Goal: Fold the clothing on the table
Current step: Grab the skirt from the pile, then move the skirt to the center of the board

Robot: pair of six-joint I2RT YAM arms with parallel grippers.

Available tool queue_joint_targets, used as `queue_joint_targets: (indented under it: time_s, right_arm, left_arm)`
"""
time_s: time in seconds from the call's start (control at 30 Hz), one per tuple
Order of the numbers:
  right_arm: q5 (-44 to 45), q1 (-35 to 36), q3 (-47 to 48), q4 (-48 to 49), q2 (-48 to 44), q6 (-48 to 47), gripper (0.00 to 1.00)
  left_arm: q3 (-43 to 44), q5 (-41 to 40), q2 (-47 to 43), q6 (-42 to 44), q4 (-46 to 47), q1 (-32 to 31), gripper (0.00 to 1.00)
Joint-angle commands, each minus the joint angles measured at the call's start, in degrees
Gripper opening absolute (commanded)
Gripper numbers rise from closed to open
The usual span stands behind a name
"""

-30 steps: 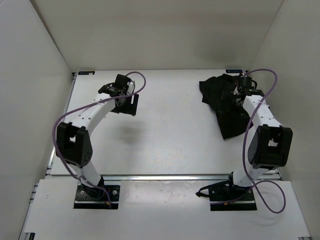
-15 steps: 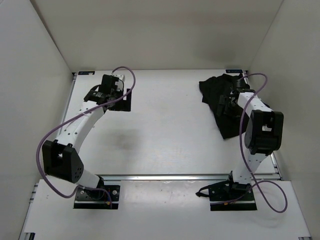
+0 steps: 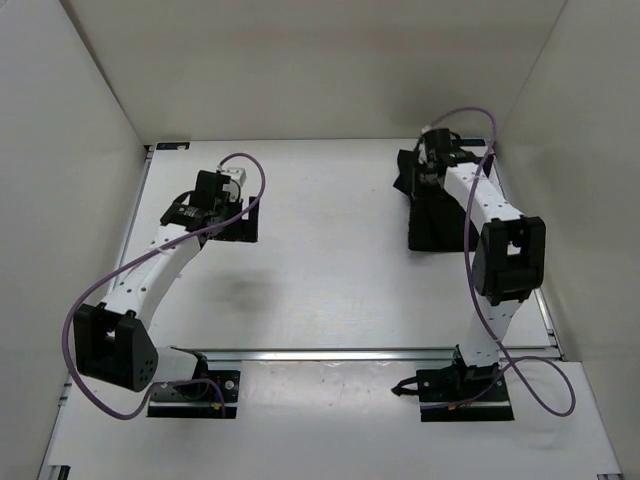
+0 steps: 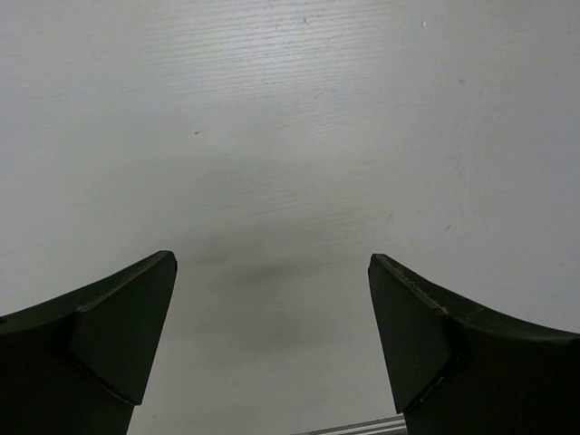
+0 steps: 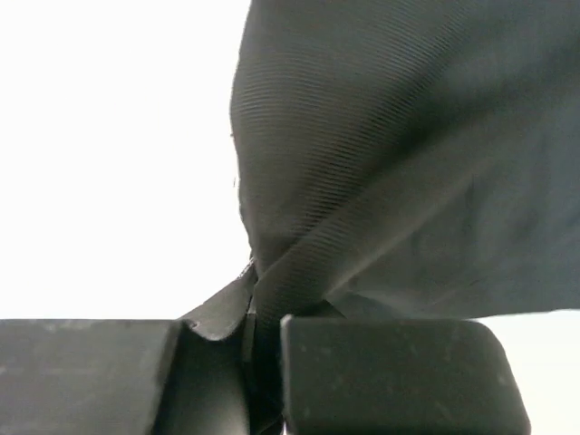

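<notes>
The clothing (image 3: 437, 215) is a crumpled black garment at the far right of the white table (image 3: 330, 260). My right gripper (image 3: 432, 160) sits over its left edge, shut on a pinch of the ribbed black fabric (image 5: 362, 181), which hangs bunched between the two fingers (image 5: 390, 372). Over on the left side of the table my left gripper (image 3: 238, 212) stands wide open above bare white surface, with nothing between its fingers (image 4: 426, 335).
White walls enclose the table on the left, the back and the right. A metal rail (image 3: 330, 353) runs along the near edge, with the two black base plates in front of it. The right wall stands close beside the garment.
My right gripper has closed on the garment's fabric and moved toward the far edge, pulling the near part of the cloth back. My left arm has swung to the left, opening fully.
</notes>
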Motion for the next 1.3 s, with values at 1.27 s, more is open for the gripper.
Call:
queue_joint_targets:
  time_s: [1.27]
  right_arm:
    - [-32.06,14.69,-7.89,19.64,-8.94,9.90,0.00]
  left_arm:
    - [-21.94,19.57,-11.98,-28.64,24.14,-13.01,0.97]
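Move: In the middle of the table, bare for now, is where the skirt is taken: about 32 cm left of the right hand, 17 cm back and some 6 cm below. The skirt's loose bulk lies around 8 cm back and 9 cm to the right of that hand, 5 cm under its shut fingers. From the open left hand the bulk lies roughly 65 cm right, 5 cm farther out and 10 cm lower. Flinging the pinched skirt high and left, the right hand rises over 30 cm, its fingers tipping outward, then whips down and back about 10 cm short of its starting reach, turning counter-clockwise, and drags on left, rising slightly. The left hand lifts about 13 cm, then sinks back to its old height, going right and back towards the arriving skirt, fingers still open. ##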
